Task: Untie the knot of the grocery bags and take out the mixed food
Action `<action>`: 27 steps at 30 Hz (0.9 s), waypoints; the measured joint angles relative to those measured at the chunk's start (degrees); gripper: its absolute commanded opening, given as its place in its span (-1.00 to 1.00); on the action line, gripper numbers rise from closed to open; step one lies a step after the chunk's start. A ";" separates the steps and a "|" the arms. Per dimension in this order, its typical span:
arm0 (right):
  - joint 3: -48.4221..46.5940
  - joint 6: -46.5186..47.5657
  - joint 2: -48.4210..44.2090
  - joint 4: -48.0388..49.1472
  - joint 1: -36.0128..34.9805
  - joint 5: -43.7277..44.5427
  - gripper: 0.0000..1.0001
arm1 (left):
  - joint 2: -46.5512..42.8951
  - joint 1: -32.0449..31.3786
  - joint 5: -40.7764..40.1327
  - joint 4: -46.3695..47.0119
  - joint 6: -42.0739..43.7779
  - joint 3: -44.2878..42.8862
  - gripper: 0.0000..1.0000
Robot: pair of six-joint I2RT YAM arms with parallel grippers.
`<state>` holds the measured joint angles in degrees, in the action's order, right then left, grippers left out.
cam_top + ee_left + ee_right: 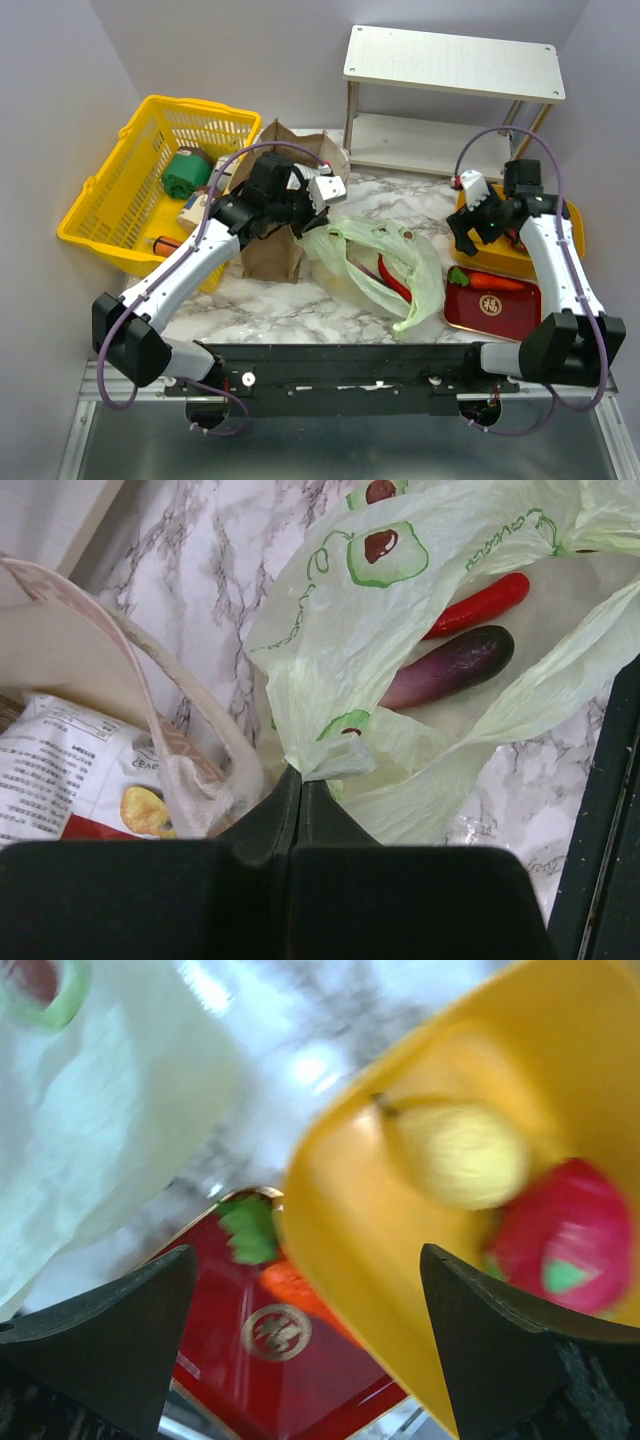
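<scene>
The pale green plastic bag (385,262) lies open on the marble. A red chili (482,604) and a purple eggplant (452,664) rest inside it. The knot is out of view. My left gripper (300,776) is shut on a fold of the green bag's edge (336,759), next to the brown paper bag (268,252). A snack packet (75,780) shows inside the paper bag. My right gripper (478,230) hangs open and empty over the yellow tray (340,1250). That tray holds a yellow fruit (462,1154) and a dragon fruit (572,1236). A carrot (497,282) lies on the red tray (500,312).
A yellow mesh basket (120,215) with a green can (186,175) and cartons stands at the left. A white shelf (450,95) stands at the back right. Grey walls close in both sides. The black rail (340,365) runs along the near edge.
</scene>
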<state>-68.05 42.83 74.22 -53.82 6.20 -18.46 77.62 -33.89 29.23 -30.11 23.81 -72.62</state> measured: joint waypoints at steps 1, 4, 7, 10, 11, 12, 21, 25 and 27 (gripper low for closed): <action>-0.04 0.92 1.46 -1.38 -1.77 0.17 1.00 | 0.63 0.00 -0.02 -0.44 0.35 -1.03 -1.00; -2.97 2.69 6.16 -4.90 -5.97 -1.01 1.00 | 3.41 0.00 -0.33 -2.86 2.25 -5.40 -1.00; -11.47 2.14 10.45 -6.47 -7.76 -4.42 1.00 | 7.41 0.00 -1.36 -6.27 3.63 -11.28 -0.99; -19.17 0.52 11.58 -5.25 -8.33 -9.22 1.00 | 10.16 0.00 -2.43 -8.59 4.02 -15.54 -0.53; -20.92 -0.09 11.32 -4.92 -8.39 -11.45 1.00 | 10.60 0.00 -2.78 -9.18 4.00 -16.39 -0.42; -22.27 -0.50 10.99 -4.68 -8.46 -13.73 1.00 | 10.67 0.00 -2.91 -9.55 3.78 -16.76 -0.32; -21.90 -1.14 7.45 -7.89 -11.32 -21.94 1.00 | 9.49 -0.15 -1.42 -9.99 0.02 -17.88 0.72; -14.53 -2.32 0.37 -7.89 -11.41 -18.95 1.00 | 8.63 -2.40 -0.04 -11.04 2.86 -18.99 0.78; -13.92 -2.49 -2.56 -7.58 -11.43 -17.46 1.00 | 9.46 -5.90 -0.22 -12.90 6.19 -21.94 0.78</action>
<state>-81.97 40.34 71.66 -61.41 -5.23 -35.92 87.09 -39.79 29.02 -43.00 30.00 -94.56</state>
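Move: The left hand still pinches the left rim of the plastic grocery bag; the bag's middle lies about 17 cm to its right, nearly level front to back and some 14 cm lower, and the brown paper bag stands 10 cm ahead, 5 cm left. From the empty right hand the grocery bag's middle is some 20 cm left, 3 cm back; the yellow basin is 10 cm ahead, 15 cm right, and the red tray 6 cm back, 10 cm right. The left hand, still gripping the rim, draws it forward nearly 4 cm and up about 2 cm, then opens wide and lets go, backing off while rising, and finally swings right, ending about 6 cm above its start. Meanwhile the right hand, wide open and empty, dips briefly, then climbs some 10 cm and travels about 11 cm left, forward first and then back, leaving the basin for above the grocery bag's right side, while turning about 20 degrees counter-clockwise and rolling its left side up. ##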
